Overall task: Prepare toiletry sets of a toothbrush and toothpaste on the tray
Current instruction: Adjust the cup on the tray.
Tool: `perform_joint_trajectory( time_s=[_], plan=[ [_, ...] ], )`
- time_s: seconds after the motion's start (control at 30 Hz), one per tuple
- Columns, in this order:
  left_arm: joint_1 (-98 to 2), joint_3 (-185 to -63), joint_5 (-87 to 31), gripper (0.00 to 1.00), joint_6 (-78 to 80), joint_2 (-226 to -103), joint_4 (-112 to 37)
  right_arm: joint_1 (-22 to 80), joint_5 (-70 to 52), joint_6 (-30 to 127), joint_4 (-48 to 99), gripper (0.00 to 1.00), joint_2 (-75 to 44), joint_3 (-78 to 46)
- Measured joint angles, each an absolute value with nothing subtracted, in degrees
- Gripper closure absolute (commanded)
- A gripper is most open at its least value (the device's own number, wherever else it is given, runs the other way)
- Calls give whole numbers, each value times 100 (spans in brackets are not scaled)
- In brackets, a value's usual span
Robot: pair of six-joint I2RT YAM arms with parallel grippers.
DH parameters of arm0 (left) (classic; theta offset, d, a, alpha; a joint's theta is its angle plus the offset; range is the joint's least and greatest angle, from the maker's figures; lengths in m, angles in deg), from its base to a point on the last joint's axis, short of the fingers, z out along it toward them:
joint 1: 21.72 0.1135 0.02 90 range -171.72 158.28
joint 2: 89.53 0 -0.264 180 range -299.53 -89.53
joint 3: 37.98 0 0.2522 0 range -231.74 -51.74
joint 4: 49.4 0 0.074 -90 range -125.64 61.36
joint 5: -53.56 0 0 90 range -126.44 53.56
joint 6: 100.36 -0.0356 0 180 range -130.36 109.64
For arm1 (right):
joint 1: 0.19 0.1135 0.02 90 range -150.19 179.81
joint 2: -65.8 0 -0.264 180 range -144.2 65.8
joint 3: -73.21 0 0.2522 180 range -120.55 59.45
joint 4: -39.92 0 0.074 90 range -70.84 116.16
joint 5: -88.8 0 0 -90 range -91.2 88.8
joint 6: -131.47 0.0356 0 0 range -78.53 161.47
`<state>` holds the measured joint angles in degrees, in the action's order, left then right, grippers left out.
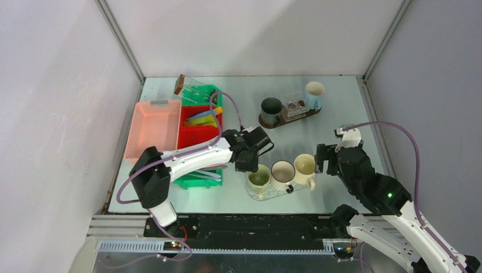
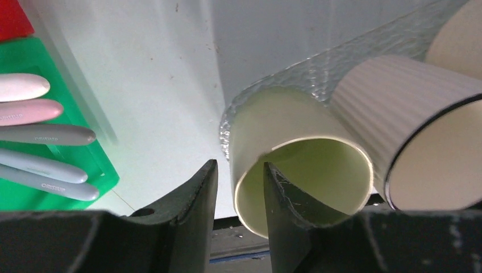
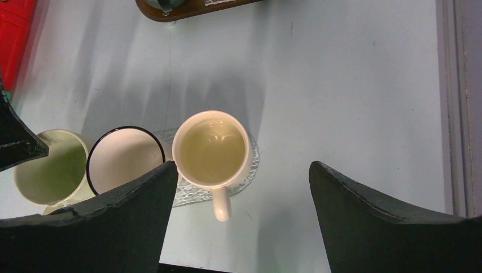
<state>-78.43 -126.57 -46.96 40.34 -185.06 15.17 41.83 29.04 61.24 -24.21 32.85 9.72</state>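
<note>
Three mugs stand in a row on the clear glass tray [image 1: 273, 195] [image 2: 318, 85]: a cream mug with a green inside [image 1: 258, 179] [image 2: 284, 136], a white ribbed mug with a dark rim [image 1: 282, 170] [image 2: 409, 102], and a cream mug with a handle [image 1: 305, 165] [image 3: 211, 149]. All look empty. My left gripper [image 1: 250, 165] [image 2: 239, 165] is partly open and straddles the green-lined mug's wall, one finger inside and one outside with a gap. My right gripper [image 1: 327, 156] [image 3: 241, 170] hangs wide open, empty, above and just right of the handled mug. Toothbrushes [image 2: 45, 135] lie in the green bin. Toothpaste tubes [image 1: 206, 119] lie in the red bin.
A wooden tray [image 1: 287, 120] at the back holds a dark mug [image 1: 271, 108], a clear item and a pale blue mug [image 1: 315, 94]. At the left stand a salmon bin [image 1: 153, 128], the red bin [image 1: 196, 133] and the green bin [image 1: 199, 177] [image 2: 34, 57].
</note>
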Motion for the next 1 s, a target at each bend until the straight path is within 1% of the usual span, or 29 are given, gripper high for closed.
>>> perform_joint_trajectory(
  time_s=[0.1,0.2,0.27,0.4,0.6,1.0],
  plan=[
    [-7843,-12659,-4733,68,3868,-18680,1543,4185,2904,6127,-2421,12,3285,976],
    [-7843,-12665,-4690,80,3743,-18794,1550,4185,2906,6124,-2421,12,3285,989],
    [-7852,-12685,-4646,86,3680,-18827,1548,4185,2906,6124,-2423,12,3285,996],
    [-7939,-12687,-4576,93,3562,-18831,1589,4185,2906,6124,-2423,12,3285,1005],
    [-8070,-12694,-4583,97,3549,-18831,1650,4185,2906,6113,-2421,12,3283,1005],
    [-8201,-12698,-4672,99,3507,-18831,1694,4185,2904,6092,-2379,11,3281,1024]
  ],
)
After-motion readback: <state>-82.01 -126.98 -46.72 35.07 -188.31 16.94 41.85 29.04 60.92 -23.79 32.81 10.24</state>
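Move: Just right of the left fingers, which straddle the left rim with one finger inside, the green cup's middle lies about 4 cm right, 2 cm back and 5 cm below the hand. The black-rimmed cup stands next to it, some 13 cm right of the hand and level with it; the green toothbrush box is roughly 19 cm left, 1 cm ahead. From the right hand, the green cup is about 21 cm left, 2 cm back and 17 cm lower. Sinking about 2 cm over the green cup's left rim, the left hand then closes its fingers from partly open until they pinch the wall, one pad inside and one outside. While closing it draws back about 2 cm towards the robot, dragging the cup along over the tray, turns some 10 degrees clockwise, and finally holds still with the grip kept. ##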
